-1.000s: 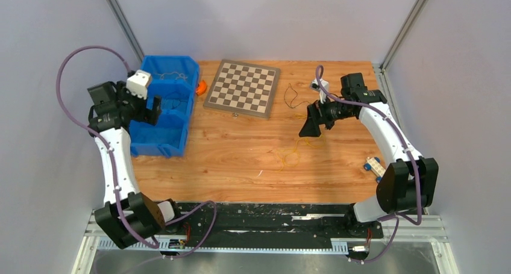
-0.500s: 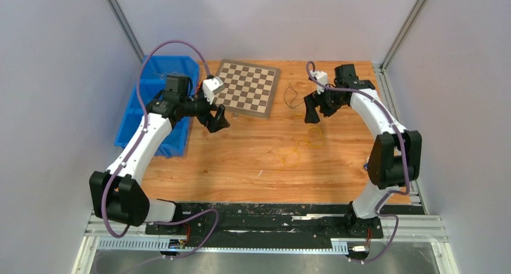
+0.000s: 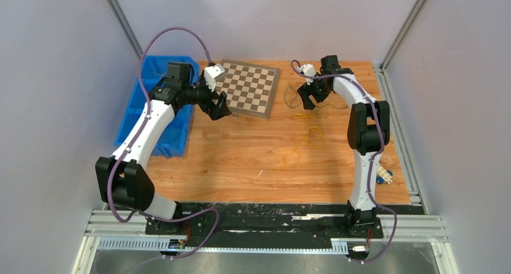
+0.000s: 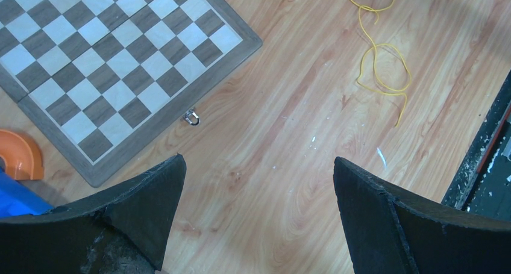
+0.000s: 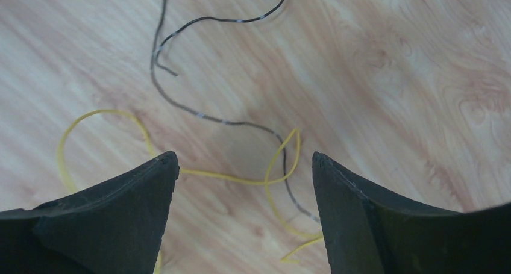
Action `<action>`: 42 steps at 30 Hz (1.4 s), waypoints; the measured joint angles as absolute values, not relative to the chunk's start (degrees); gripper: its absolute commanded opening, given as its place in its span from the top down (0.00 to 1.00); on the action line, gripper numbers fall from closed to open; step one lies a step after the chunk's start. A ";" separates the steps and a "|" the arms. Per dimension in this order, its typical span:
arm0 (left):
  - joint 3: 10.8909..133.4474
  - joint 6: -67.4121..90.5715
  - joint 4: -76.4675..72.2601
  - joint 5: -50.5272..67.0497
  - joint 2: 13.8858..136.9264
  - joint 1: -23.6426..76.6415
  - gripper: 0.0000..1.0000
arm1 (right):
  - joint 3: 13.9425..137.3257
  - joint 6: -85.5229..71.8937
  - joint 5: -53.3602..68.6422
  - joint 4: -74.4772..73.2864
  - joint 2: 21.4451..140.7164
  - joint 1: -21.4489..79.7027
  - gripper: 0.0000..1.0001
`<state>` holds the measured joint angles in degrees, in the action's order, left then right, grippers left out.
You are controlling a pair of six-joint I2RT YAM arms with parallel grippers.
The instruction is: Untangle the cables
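The cables lie loose on the wooden table. A dark thin wire (image 3: 290, 97) lies right of the chessboard. Yellow wires (image 3: 308, 134) trail from there toward the table's middle. My right gripper (image 3: 307, 99) is open and empty just above the dark wire. In the right wrist view the dark wire (image 5: 181, 105) and a yellow loop (image 5: 282, 165) cross on the wood between my open fingers (image 5: 244, 161). My left gripper (image 3: 219, 110) is open and empty over the chessboard's near left edge. In its view (image 4: 259, 165) a yellow wire (image 4: 381, 63) lies far ahead.
A chessboard (image 3: 243, 87) lies at the back centre and also shows in the left wrist view (image 4: 114, 63). A blue bin (image 3: 158, 132) stands at the left. An orange object (image 4: 19, 159) sits beside it. A small blue-and-white object (image 3: 384, 176) lies near the right front edge.
My left arm has swung from over the blue bin to the chessboard's near left edge. My right gripper has moved back and down, over the dark wire. Both stay open.
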<state>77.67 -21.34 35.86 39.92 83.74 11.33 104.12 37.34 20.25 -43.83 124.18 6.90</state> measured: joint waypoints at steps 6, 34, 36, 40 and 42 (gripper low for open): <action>79.18 -20.53 36.67 40.62 86.74 8.95 0.00 | 109.43 40.84 18.94 -43.68 132.18 7.53 0.71; 80.47 -12.60 18.04 52.77 82.50 3.25 0.00 | 130.87 21.63 40.36 -39.11 110.61 8.69 1.00; 81.54 -11.77 16.58 53.54 82.59 4.69 0.00 | 131.57 19.64 42.81 -38.11 110.56 9.41 1.00; 87.59 -10.44 15.11 55.13 83.24 8.73 0.05 | 131.24 18.63 46.19 -37.36 110.52 12.73 1.00; 92.55 -10.33 15.11 55.77 84.07 11.07 0.12 | 129.25 19.62 46.96 -36.97 109.82 15.53 1.00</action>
<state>92.55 -10.33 15.11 55.77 84.07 11.07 129.25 19.62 46.96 -36.97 109.82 15.53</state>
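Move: The dark cable I'm after lies just under my right hand: the stretch to pinch is about 3 cm ahead, 1 cm left and 5 cm below. Around it at the same height, the yellow cable has its middle some 13 cm back and 2 cm left of my right hand, and the chessboard sits roughly 30 cm left and 8 cm ahead. From my left hand that stretch of dark cable is about 20 cm ahead, 36 cm to the right and 21 cm below. I dip my right hand about 4 cm down and slightly forward, shut its fingers on the dark cable where the yellow one crosses it, then haul it steeply up some 38 cm and swing left about 15 cm, tipping the fingers up towards level. My left hand, open, eases forward and left, then rises about 17 cm and swings back right, its fingers tilting up some 30 degrees towards the lifted cable. ##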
